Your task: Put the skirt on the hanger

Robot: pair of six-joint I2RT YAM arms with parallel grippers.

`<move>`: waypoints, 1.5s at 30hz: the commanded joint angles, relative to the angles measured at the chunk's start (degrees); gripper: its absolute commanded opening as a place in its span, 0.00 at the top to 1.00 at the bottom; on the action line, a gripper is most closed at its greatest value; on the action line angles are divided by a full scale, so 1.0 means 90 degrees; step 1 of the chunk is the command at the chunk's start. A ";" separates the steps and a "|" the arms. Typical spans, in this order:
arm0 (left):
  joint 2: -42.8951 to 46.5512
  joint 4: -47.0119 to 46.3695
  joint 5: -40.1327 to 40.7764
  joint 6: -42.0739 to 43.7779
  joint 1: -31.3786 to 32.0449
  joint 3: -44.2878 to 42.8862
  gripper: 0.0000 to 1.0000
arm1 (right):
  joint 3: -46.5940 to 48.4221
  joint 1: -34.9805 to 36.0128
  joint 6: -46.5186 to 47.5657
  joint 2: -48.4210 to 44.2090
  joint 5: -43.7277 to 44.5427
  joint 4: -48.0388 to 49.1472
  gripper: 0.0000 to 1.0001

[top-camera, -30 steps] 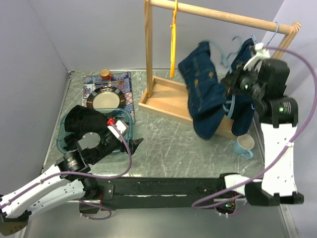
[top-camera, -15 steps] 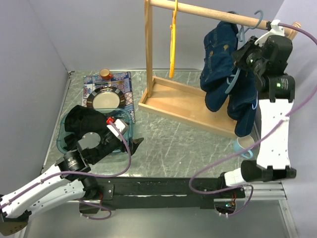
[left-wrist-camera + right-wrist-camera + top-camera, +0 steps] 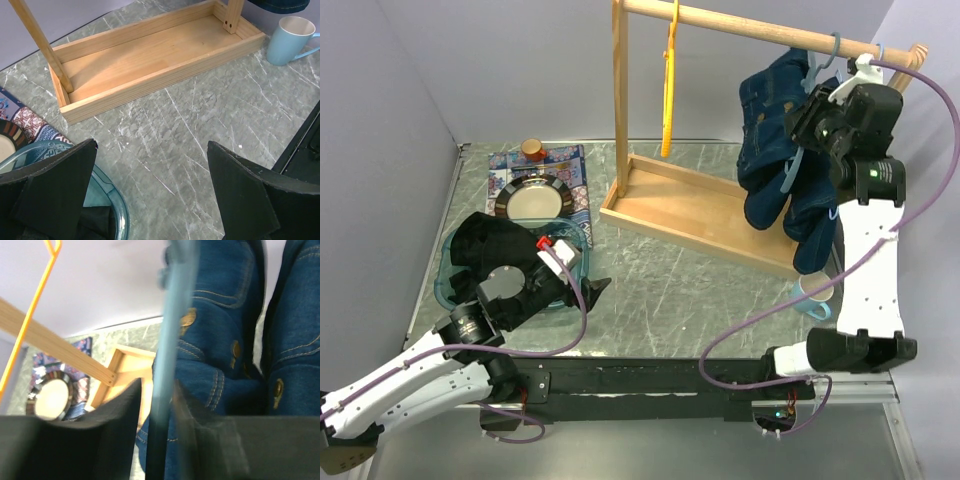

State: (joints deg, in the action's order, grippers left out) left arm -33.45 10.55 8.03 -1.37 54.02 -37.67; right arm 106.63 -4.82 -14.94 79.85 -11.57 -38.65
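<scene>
A dark blue denim skirt hangs on a light blue hanger at the right end of the wooden rack's top rail. The hanger's hook sits at the rail. My right gripper is raised high and opening around the hanger. In the right wrist view the blue hanger bar runs between the fingers of my right gripper, with the skirt right behind it. My left gripper is open and empty, well above the table beside the teal bin; it also shows in the left wrist view.
An orange hanger hangs on the rail's left part. The rack's wooden base tray lies mid-table. A teal bin holds a black garment. A blue cup stands at the right. A plate lies on a patterned cloth at the back left.
My right gripper has moved the hanger and skirt over to the top rail. The left arm has not moved.
</scene>
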 commanded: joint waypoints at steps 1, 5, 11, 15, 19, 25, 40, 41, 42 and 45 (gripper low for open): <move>0.0036 -0.0244 0.0103 -0.0209 -0.0006 -0.0004 0.03 | -0.0178 -0.0041 0.0692 -0.0786 -0.0228 0.0574 0.51; -0.0062 -0.0205 0.0356 -0.0375 -0.0006 -0.0033 0.03 | -0.0295 -0.0041 0.1083 -0.1419 -0.0189 0.0370 0.31; -0.0267 0.0029 0.1206 -0.1194 -0.0016 -0.0082 0.03 | -0.0646 -0.0041 0.2224 -0.2454 -0.0538 -0.0098 0.10; -0.0093 0.0389 0.1665 -0.2334 -0.0025 -0.0189 0.03 | -0.1211 -0.0041 0.3366 -0.3236 -0.1572 -0.0431 0.00; 0.0230 0.1053 0.2075 -0.3459 -0.0006 -0.0491 0.03 | -0.1642 -0.0031 0.4100 -0.3618 -0.3388 -0.1075 0.00; 0.0553 0.2905 0.3217 -0.5022 -0.0016 -0.0902 0.03 | -0.3047 0.0153 0.4189 -0.3775 -0.5891 -0.1116 0.00; -0.1350 0.3158 0.4268 -0.5349 -0.1599 -0.0913 0.05 | -0.5880 0.1697 0.5859 -0.3473 -0.5608 -0.1067 0.00; -0.1487 0.2816 0.3829 -0.4863 -0.2052 -0.0835 0.05 | -0.6026 0.1698 0.5907 -0.3424 -0.5638 -0.1047 0.00; -0.1720 0.2194 0.3428 -0.4742 -0.2482 -0.0679 0.04 | -0.6114 0.1698 0.6014 -0.3394 -0.5686 -0.1008 0.00; -0.2131 0.1866 0.2390 -0.4808 -0.3676 -0.0677 0.03 | -0.6622 0.1698 0.5986 -0.3375 -0.5764 -0.0648 0.00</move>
State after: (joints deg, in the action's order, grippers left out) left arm -49.54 37.06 41.39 -48.97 30.46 -44.36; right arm 51.16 10.00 36.23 49.25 -60.36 -49.12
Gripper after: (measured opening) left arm 0.962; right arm 0.998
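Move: The right fingers are still around the grey-blue hanger, its middle some 4 cm ahead; the rail it is already hooked on runs about 8 cm ahead and 8 cm up. Its skirt hangs about 4 cm ahead, 2 cm left and 12 cm down, the other skirt 3 cm ahead, 8 cm right and 15 cm down. From the empty left hand, the black cloth lies roughly 7 cm ahead, 20 cm left and 20 cm down, the plate 15 cm beyond it. The right fingers finish opening off the hanger and let go; that hand backs off about 24 cm, rising at first, then swings left and sinks well below the rail over the bare table, turning counter-clockwise some 75 degrees. The left hand, wide open, swings left, then forward and down over the basket towards the black cloth, also turning counter-clockwise. ##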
